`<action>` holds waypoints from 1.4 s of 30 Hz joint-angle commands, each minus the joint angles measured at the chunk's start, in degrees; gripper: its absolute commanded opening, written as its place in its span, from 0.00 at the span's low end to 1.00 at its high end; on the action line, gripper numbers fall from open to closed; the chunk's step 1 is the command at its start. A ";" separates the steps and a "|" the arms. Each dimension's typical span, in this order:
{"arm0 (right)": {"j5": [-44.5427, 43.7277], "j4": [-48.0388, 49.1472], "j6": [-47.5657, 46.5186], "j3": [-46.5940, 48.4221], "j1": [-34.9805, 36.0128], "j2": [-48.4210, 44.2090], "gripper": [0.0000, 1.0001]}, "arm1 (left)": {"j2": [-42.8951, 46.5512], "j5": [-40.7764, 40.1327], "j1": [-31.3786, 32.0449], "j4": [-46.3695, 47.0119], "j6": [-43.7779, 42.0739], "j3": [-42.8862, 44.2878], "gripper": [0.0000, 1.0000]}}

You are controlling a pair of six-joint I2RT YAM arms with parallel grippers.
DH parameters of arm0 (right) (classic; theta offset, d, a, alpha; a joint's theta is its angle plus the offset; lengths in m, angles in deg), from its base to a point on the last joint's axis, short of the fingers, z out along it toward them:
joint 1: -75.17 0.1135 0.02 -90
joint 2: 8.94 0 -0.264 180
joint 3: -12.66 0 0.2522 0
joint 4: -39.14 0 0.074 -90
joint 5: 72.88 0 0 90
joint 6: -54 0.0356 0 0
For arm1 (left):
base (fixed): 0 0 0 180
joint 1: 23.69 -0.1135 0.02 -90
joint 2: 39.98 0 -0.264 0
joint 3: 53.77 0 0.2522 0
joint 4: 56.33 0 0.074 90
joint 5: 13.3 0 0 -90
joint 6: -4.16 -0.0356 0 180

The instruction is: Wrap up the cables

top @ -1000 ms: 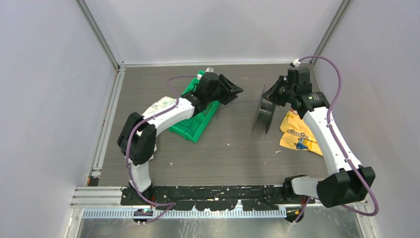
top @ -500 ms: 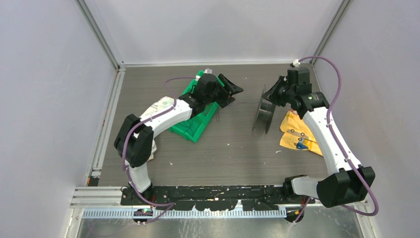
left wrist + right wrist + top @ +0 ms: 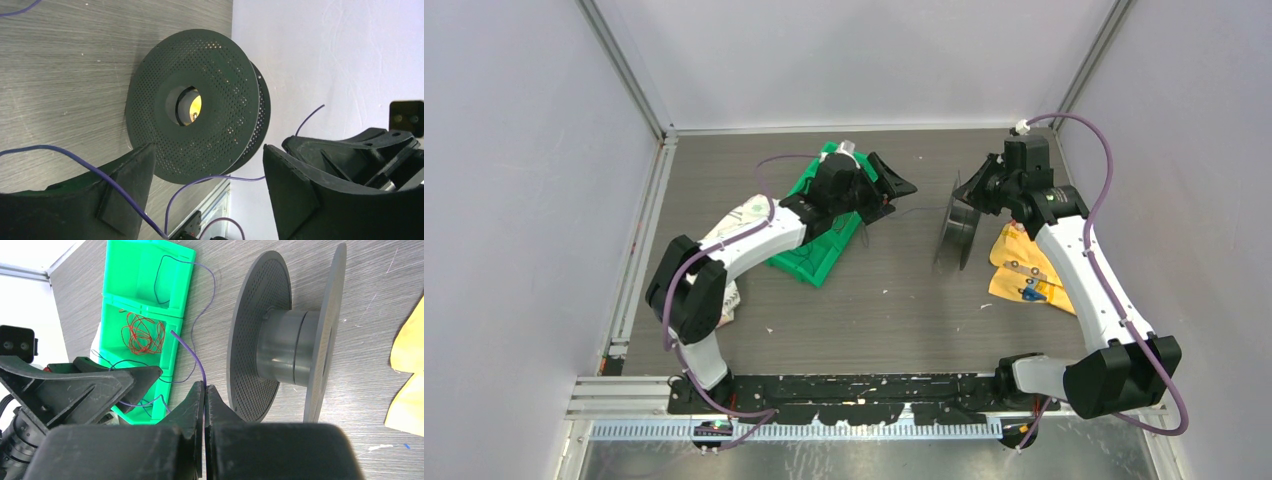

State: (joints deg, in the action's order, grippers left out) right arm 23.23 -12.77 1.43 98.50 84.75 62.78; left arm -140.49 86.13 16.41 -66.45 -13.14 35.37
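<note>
A thin purple cable (image 3: 192, 357) runs from the green tray (image 3: 140, 305) up into my right gripper (image 3: 205, 386), which is shut on it next to the black perforated spool (image 3: 285, 347). The spool stands on its flanges on the table (image 3: 957, 232). My left gripper (image 3: 207, 155) is open and faces the spool (image 3: 197, 112). The purple cable (image 3: 210, 180) lies across its left finger (image 3: 125, 185) and loops through the gap without being pinched. From above, the left gripper (image 3: 894, 185) sits left of the spool, the right gripper (image 3: 972, 192) at its far rim.
The green tray (image 3: 819, 245) holds a red wire coil (image 3: 145, 332) and more thin purple wire. Yellow cloths (image 3: 1022, 275) lie right of the spool, under the right arm. A white bag (image 3: 742, 215) lies beneath the left arm. Walls enclose the table.
The left gripper's jaws have spread wider, and the left arm's elbow has swung left. The right arm and the spool have not moved.
</note>
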 commanded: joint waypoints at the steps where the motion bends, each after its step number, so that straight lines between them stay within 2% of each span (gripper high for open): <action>1: -0.27 1.94 -0.12 0.22 0.19 -0.66 0.01 | 2.04 6.74 -0.01 2.42 -4.74 2.55 0.83; 5: -0.30 1.94 -0.04 0.26 0.23 -0.45 0.01 | 2.34 7.32 0.99 0.57 -8.23 2.84 0.86; 8: -0.30 2.07 0.00 0.35 0.20 -0.45 0.00 | 3.09 5.94 2.09 -1.39 -10.09 2.54 0.95; 10: -0.35 2.27 0.39 0.28 0.25 -0.48 0.01 | 3.12 5.92 2.62 0.95 -8.50 1.40 1.00; 16: 0.23 3.08 1.33 0.38 0.22 0.06 0.00 | 0.36 6.08 2.88 8.42 -2.05 1.74 0.99; 21: 0.13 2.91 1.16 -0.08 0.19 -0.52 0.01 | -2.41 5.22 2.88 11.45 1.71 3.88 0.77; 26: -0.48 2.30 0.85 -0.24 0.25 -1.25 0.01 | -3.80 5.28 2.88 10.22 2.00 5.60 0.74; 30: -0.35 2.37 0.80 -0.62 0.19 -1.22 0.00 | -3.60 4.38 2.88 8.72 2.33 5.66 0.80; 33: -0.17 2.63 0.92 -0.80 0.24 -1.23 0.01 | -3.02 2.89 2.88 7.20 2.44 5.66 0.97; 34: -0.20 2.64 0.93 -0.79 0.19 -1.28 0.00 | -2.72 1.83 2.84 6.54 2.44 5.71 0.99; 42: -0.30 2.56 0.87 -1.10 0.26 -1.44 0.01 | -2.87 -0.96 2.24 3.87 8.92 6.83 1.00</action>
State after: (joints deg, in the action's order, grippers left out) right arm 23.25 -11.94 1.89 97.40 84.75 62.82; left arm -144.54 87.64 19.05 -61.01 -8.42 38.76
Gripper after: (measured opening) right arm 0.020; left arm 0.994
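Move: The left gripper, part open, has the loose span of purple cable running across it; that span's middle lies about 4 cm to its right, 2 cm back and barely lower. The shut right gripper keeps the cable end, so the span sits some 6 cm to its left and 2 cm back. From the left hand, the standing reel is roughly 13 cm right, level fore and aft, 12 cm below; the green box is 18 cm left, 5 cm farther out, 20 cm below. Draw the left gripper back about 3 cm while opening it wide, then carry it some 4 cm right and 2 cm up towards the right gripper, and come forward again beside the cable. Let the fingers narrow partway, then spread fully. Keep the right gripper still, pinching the cable. ##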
